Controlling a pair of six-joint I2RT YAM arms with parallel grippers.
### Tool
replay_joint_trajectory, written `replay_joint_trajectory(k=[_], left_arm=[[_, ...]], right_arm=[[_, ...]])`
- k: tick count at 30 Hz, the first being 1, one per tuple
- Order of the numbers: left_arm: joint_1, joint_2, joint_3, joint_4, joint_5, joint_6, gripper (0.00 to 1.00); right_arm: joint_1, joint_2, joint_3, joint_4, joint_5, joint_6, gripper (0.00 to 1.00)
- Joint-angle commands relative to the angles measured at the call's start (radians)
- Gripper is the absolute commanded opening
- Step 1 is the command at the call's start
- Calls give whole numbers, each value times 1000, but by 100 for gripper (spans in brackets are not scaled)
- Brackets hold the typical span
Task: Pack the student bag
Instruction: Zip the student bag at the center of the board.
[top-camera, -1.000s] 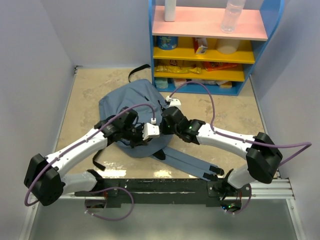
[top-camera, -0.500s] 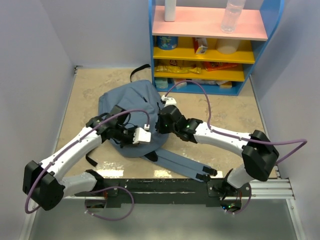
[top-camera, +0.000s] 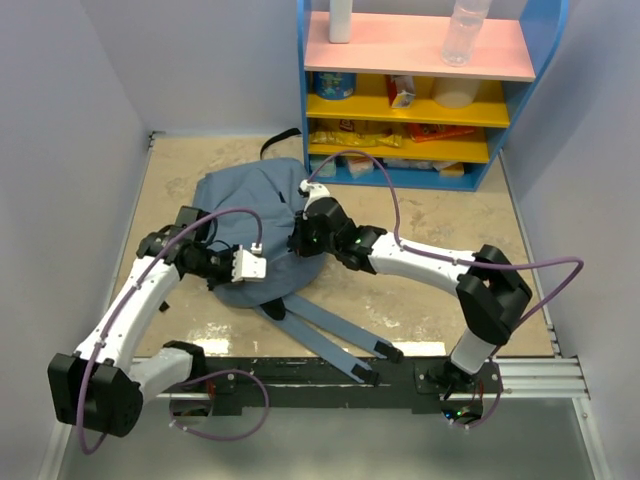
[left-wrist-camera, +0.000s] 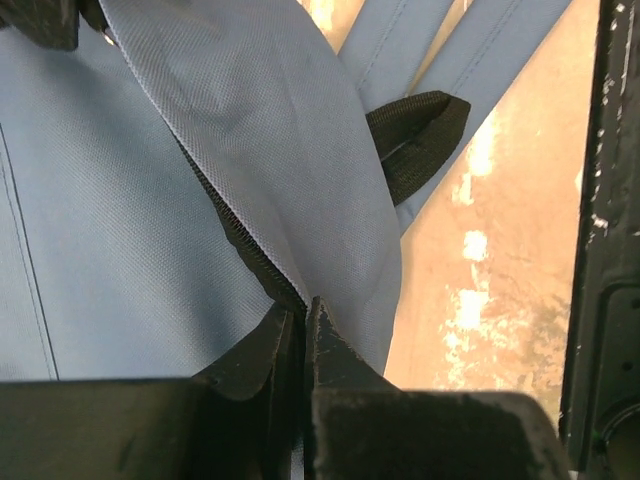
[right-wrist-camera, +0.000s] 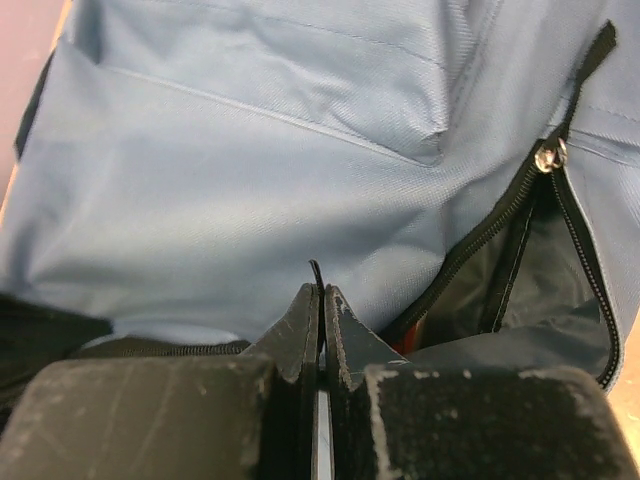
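Note:
The student bag lies on the table, grey-blue, its padded shoulder straps trailing toward the near rail. My left gripper is at its near-left edge. In the left wrist view the left gripper is shut on the bag's black zipper edge, beside a black webbing loop. My right gripper is at the bag's right side. In the right wrist view the right gripper is shut on a thin black tab of the bag. The zipper slider sits above a gaping opening, with something red showing inside.
A blue shelf unit stands at the back right with bottles, cans and snack packs. A black rail runs along the near edge. Grey walls close in on the left, right and back. A black strap curls behind the bag.
Both grippers have moved left and away from the rail, keeping their hold, and the bag has slid left with them. The shoulder straps have dragged leftward.

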Motion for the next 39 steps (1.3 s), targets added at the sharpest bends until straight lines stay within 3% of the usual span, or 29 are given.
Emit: replay_joint_trajectory(k=[1, 3, 4, 6, 8, 9, 10, 12, 16, 17, 25, 30, 36, 39], left_arm=[[125, 2, -43, -259, -171, 105, 0], [165, 31, -18, -248, -130, 114, 2], [185, 72, 35, -245, -97, 100, 22], [187, 116, 104, -253, 19, 50, 34], [185, 173, 216, -253, 163, -13, 64], [185, 189, 250, -247, 214, -37, 90], [169, 216, 304, -244, 260, -56, 100], [114, 236, 335, -176, 338, -152, 100], [-99, 221, 257, 116, 305, -497, 100], [-127, 218, 237, 240, 265, -550, 100], [-284, 207, 109, 653, -49, -879, 100], [-403, 261, 94, 717, -203, -937, 100], [-425, 339, 40, 777, -269, -970, 100], [-425, 338, 10, 796, -274, -966, 91]], right_arm=[[-111, -24, 54, -7, 239, -112, 0], [-114, -35, 49, -1, 219, -112, 0], [-116, -35, 47, 1, 209, -100, 0], [-114, -35, 37, 8, 184, -77, 0], [-113, -39, 18, 21, 147, -53, 0], [-110, -48, -6, 28, 138, -27, 0], [-104, -53, -20, 33, 130, -14, 0], [-98, -68, -49, 62, 120, 15, 0], [-82, -79, -71, 73, 109, 38, 0], [-82, -79, -71, 70, 109, 40, 0], [-78, -85, -81, 62, 97, 63, 0], [-76, -79, -81, 62, 98, 76, 0], [-71, -91, -81, 56, 101, 80, 0], [-73, -102, -83, 51, 107, 76, 0]])
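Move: Along the zip from the left hand, which still pinches its closed part, the stretch beside the right fingers lies some 7 cm ahead and 13 cm to the right, about level. The black strap patch sits roughly 5 cm back and 9 cm right of the left hand, some 4 cm lower. The right hand already grips the bag at the zip, with the open stretch's far silver slider about 10 cm ahead of it, nearly straight out and slightly lower. Letting go of the zip after a last 2 cm tug to the left, the left hand opens wide, rises about 5 cm and swings some 17 cm right and 6 cm forward, turning counter-clockwise, then sinks with open fingers over the zip close beside the right hand. As that pull ends, the right hand, still pinching, shifts about 4 cm right and a little forward, then holds. ##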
